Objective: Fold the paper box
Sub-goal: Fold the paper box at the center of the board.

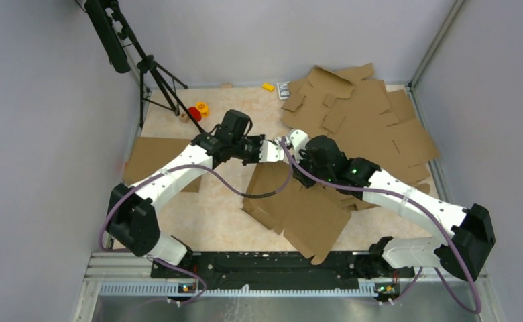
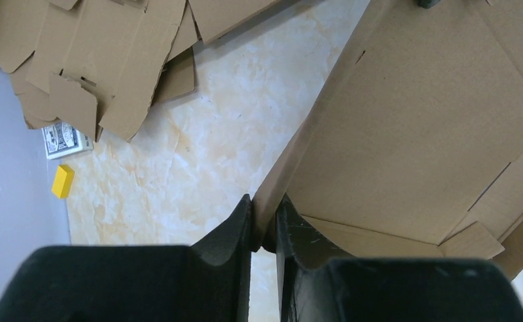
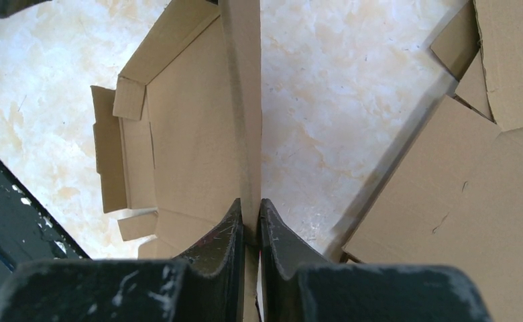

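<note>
The paper box (image 1: 299,208) is a brown cardboard blank lying mid-table, partly raised at its far edge. My left gripper (image 1: 267,149) meets that far edge from the left. In the left wrist view the left gripper (image 2: 264,218) is shut on the corner of an upright side wall of the paper box (image 2: 420,127). My right gripper (image 1: 294,143) comes in from the right, close beside the left one. In the right wrist view the right gripper (image 3: 251,215) is shut on a standing wall of the paper box (image 3: 192,121), whose small end flaps are bent up.
A pile of flat cardboard blanks (image 1: 366,114) fills the back right. Another flat sheet (image 1: 155,157) lies at the left. A black tripod (image 1: 155,74) stands back left, near red and yellow toys (image 1: 197,111). A yellow block (image 1: 268,86) and a card (image 1: 283,90) lie by the back wall.
</note>
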Available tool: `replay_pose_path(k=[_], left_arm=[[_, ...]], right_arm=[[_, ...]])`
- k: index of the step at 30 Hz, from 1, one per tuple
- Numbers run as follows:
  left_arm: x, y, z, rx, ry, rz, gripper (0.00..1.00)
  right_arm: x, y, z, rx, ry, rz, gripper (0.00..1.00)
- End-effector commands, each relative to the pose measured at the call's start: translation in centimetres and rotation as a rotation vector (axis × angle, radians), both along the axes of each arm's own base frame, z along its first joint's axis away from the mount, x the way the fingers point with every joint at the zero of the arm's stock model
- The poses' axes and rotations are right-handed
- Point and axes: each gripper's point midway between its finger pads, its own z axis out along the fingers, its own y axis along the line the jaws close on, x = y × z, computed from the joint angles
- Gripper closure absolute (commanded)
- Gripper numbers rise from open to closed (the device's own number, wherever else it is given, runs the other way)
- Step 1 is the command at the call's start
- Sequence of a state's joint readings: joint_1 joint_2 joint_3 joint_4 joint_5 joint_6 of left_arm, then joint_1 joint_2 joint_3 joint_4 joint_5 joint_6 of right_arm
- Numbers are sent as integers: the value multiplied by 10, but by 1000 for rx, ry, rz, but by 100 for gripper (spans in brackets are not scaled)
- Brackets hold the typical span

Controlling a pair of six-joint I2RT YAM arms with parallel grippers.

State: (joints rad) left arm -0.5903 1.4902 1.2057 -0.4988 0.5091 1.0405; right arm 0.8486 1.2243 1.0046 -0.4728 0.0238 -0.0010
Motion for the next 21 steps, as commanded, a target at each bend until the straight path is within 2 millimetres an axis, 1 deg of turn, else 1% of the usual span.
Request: replay_pose_path(k=[1,4,6,7,9,11,14,16,18,21], left_arm=[[-4,-16,31,-77,-98,-25,99],[-3,-19,30,-79,-145,6,100],[-1,-22,34,-99,-182,28,100],[-1,-22,35,-105,-190,37,100],[1,-21,37,-119,-212,61,100],[2,-19,40,-124,-247,89,100],[2,-16,42,-120,-287,127,100],[0,-15,40,-106,-307,146,100],[-1,-14,40,-94,-331,176,100],[-2,-12,41,-75,-377,228,100]], right_arm=[[6,16,32,72,-63,24,93],[9,15,36,72,-78,10,84],[11,14,38,74,-78,-13,78],[12,13,39,78,-73,-27,73],[13,10,42,78,-76,-47,58],[14,6,46,83,-85,-71,52],[15,-2,59,107,-108,-116,34],[14,-8,70,128,-125,-149,24],[13,-15,83,150,-138,-180,19],[10,-28,101,175,-156,-224,16]])
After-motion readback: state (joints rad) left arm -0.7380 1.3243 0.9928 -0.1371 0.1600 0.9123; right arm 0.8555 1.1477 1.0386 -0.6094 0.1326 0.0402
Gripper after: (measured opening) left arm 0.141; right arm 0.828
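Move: Both hands pinch the far wall of the paper box. The middle of its body lies about 11 cm back, 5 cm right and 7 cm below the left hand, or roughly 4 cm back, 5 cm left and 7 cm below the right. The loose end panel is some 12 cm back, 6 cm right and 9 cm below the right hand. The cardboard pile centres about 24 cm right, 12 cm ahead and 17 cm below the right hand. Upward and turning counter-clockwise, the left hand keeps its pinch on the box's far wall, lifting it about 3 cm as the wrist swings some 20 degrees, with most of the rise coming late. The right fingers spread wide and let go of the wall near its right end, then that hand draws off some 3 cm to the right and a little up. ##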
